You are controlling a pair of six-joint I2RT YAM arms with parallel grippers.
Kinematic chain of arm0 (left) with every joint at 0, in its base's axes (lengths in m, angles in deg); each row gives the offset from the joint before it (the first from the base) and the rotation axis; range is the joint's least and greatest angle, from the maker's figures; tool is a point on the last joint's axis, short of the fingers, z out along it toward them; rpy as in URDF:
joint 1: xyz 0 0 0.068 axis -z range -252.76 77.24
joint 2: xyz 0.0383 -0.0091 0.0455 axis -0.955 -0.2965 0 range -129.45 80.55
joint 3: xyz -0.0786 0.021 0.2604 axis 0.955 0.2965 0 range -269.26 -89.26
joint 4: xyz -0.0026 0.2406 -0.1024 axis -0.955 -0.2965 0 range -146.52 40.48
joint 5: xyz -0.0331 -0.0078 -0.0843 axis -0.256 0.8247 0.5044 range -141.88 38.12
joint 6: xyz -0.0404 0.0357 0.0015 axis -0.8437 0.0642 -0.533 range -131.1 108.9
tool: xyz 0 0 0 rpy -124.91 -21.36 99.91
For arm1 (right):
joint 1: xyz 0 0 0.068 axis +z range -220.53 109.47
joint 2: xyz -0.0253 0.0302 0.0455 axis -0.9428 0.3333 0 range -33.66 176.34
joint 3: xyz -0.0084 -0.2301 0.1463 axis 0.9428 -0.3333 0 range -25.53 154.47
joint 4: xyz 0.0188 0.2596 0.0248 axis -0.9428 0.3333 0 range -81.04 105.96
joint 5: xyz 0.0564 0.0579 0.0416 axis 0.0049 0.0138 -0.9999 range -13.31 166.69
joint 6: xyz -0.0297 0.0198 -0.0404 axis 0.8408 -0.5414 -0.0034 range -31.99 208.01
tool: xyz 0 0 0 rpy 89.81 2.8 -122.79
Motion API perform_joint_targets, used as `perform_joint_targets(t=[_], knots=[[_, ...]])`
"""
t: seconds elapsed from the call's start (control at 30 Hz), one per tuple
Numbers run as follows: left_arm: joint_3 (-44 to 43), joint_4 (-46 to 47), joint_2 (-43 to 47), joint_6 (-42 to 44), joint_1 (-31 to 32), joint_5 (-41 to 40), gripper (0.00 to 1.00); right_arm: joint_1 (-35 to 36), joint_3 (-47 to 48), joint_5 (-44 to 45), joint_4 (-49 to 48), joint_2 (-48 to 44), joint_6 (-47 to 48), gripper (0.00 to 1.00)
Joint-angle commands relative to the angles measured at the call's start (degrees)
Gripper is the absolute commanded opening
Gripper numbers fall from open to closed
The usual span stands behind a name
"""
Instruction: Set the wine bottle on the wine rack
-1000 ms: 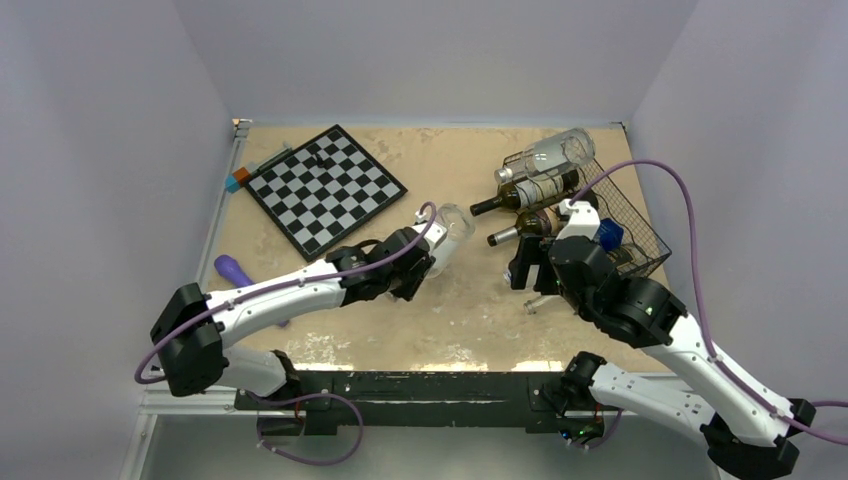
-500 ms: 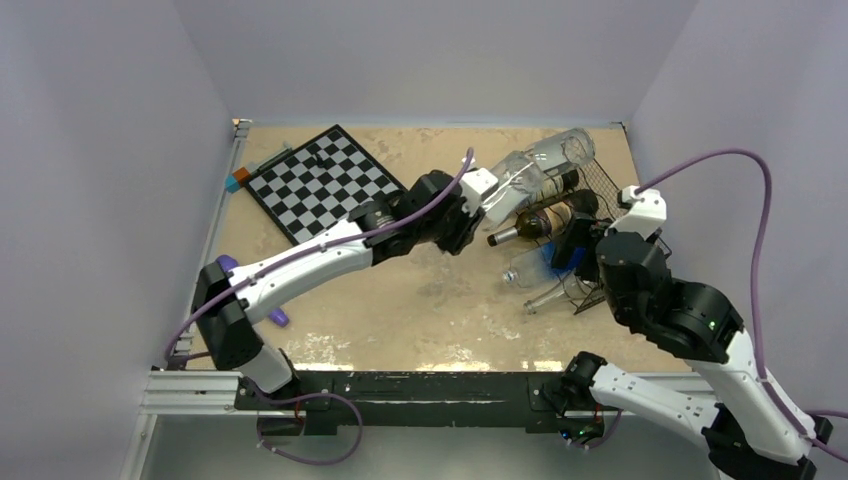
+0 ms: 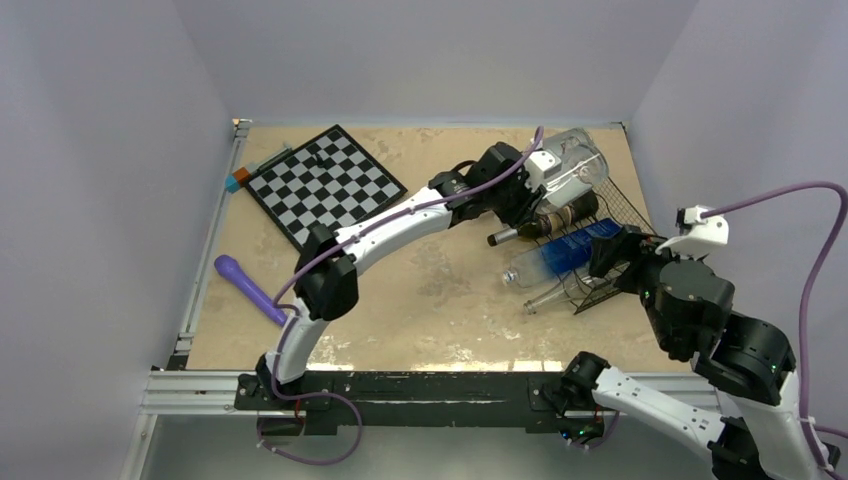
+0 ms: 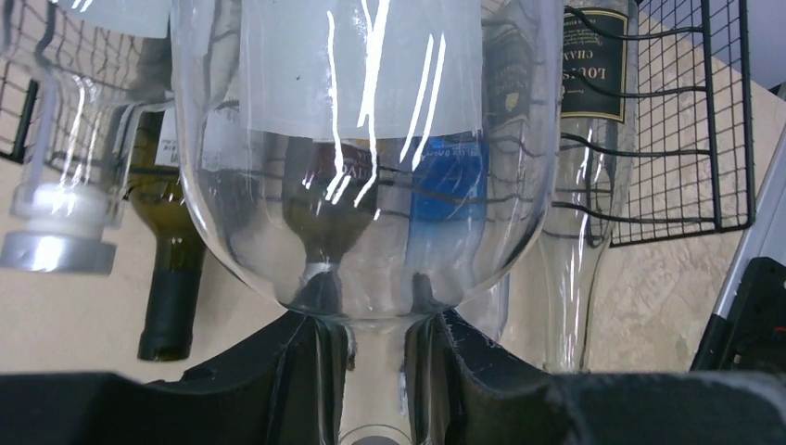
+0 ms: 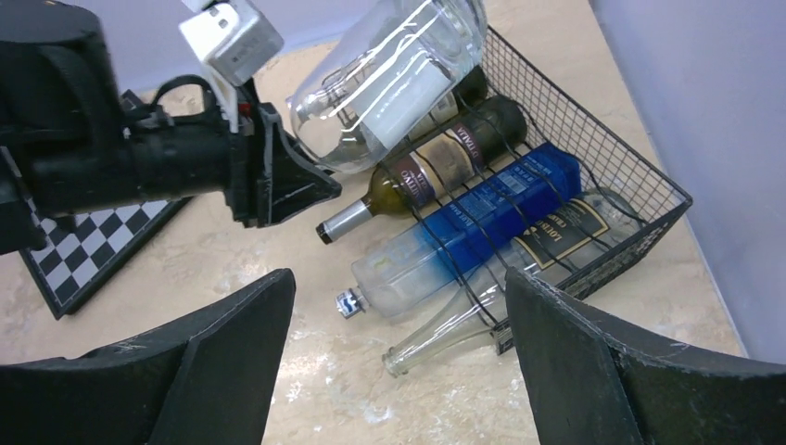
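My left gripper (image 3: 533, 190) is shut on the neck of a clear wine bottle (image 3: 575, 168) and holds it, base up, over the top row of the black wire wine rack (image 3: 628, 218). In the left wrist view the fingers (image 4: 287, 371) clamp the glass neck below the bottle's round shoulder (image 4: 366, 185), with the rack's mesh (image 4: 686, 120) behind. The right wrist view shows the same bottle (image 5: 389, 79), my left gripper (image 5: 278, 176) and the rack (image 5: 602, 158). My right gripper (image 3: 606, 256) (image 5: 399, 371) is open and empty, back from the rack's front.
The rack holds a dark bottle (image 5: 436, 171), a blue bottle (image 5: 491, 222), a clear black-labelled bottle (image 5: 547, 250) and a silver-capped clear one (image 4: 56, 232). A chessboard (image 3: 325, 190) lies far left, a purple object (image 3: 248, 288) at the left. Walls close in behind and right.
My left arm carried the clear bottle from mid-table right and far, up to the rack's top. My right gripper drew back from the rack, leaving the blue bottle lying in it.
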Motion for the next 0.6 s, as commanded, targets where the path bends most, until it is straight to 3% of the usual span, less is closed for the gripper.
perform_joint_targets(t=[0.0,0.2,0.57], knots=[[-10.9,20.3,-0.8,-0.2,-0.7,3.9,0.0,-0.1,2.4,2.5,4.2,-1.0,-1.7,0.87],[-14.6,25.3,-7.1,1.1,-0.7,1.9,0.0,-0.2,4.2,2.7,12.2,-2.1,-6.6,0.86],[-14.6,34.4,-12.8,8.0,-0.7,-3.7,0.0,-0.1,2.8,0.0,15.5,-3.8,-10.9,0.85]])
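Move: The clear bottle held by its neck in the left hand is bound for the rack's upper level, about 11 cm ahead, 14 cm right and 12 cm below that hand. Already up there, another clear bottle lies some 17 cm ahead and 9 cm right, 12 cm down. Underneath, the orange-labelled dark bottle is 6 cm ahead, 9 right, and the blue bottle 3 back, 13 right, both some 17 lower. From the right hand the spot is roughly 28 cm straight ahead, 27 below. The clear bottle, still pinched by the neck, is carried body-first over the rack towards the spot beside the other clear bottle: the left hand sinks about 6 cm while going forward and right some 5 cm each, its fingers tipping slightly upward to level the bottle. The open, empty right hand backs off about 5 cm, back and right and a little down, away from the rack. ##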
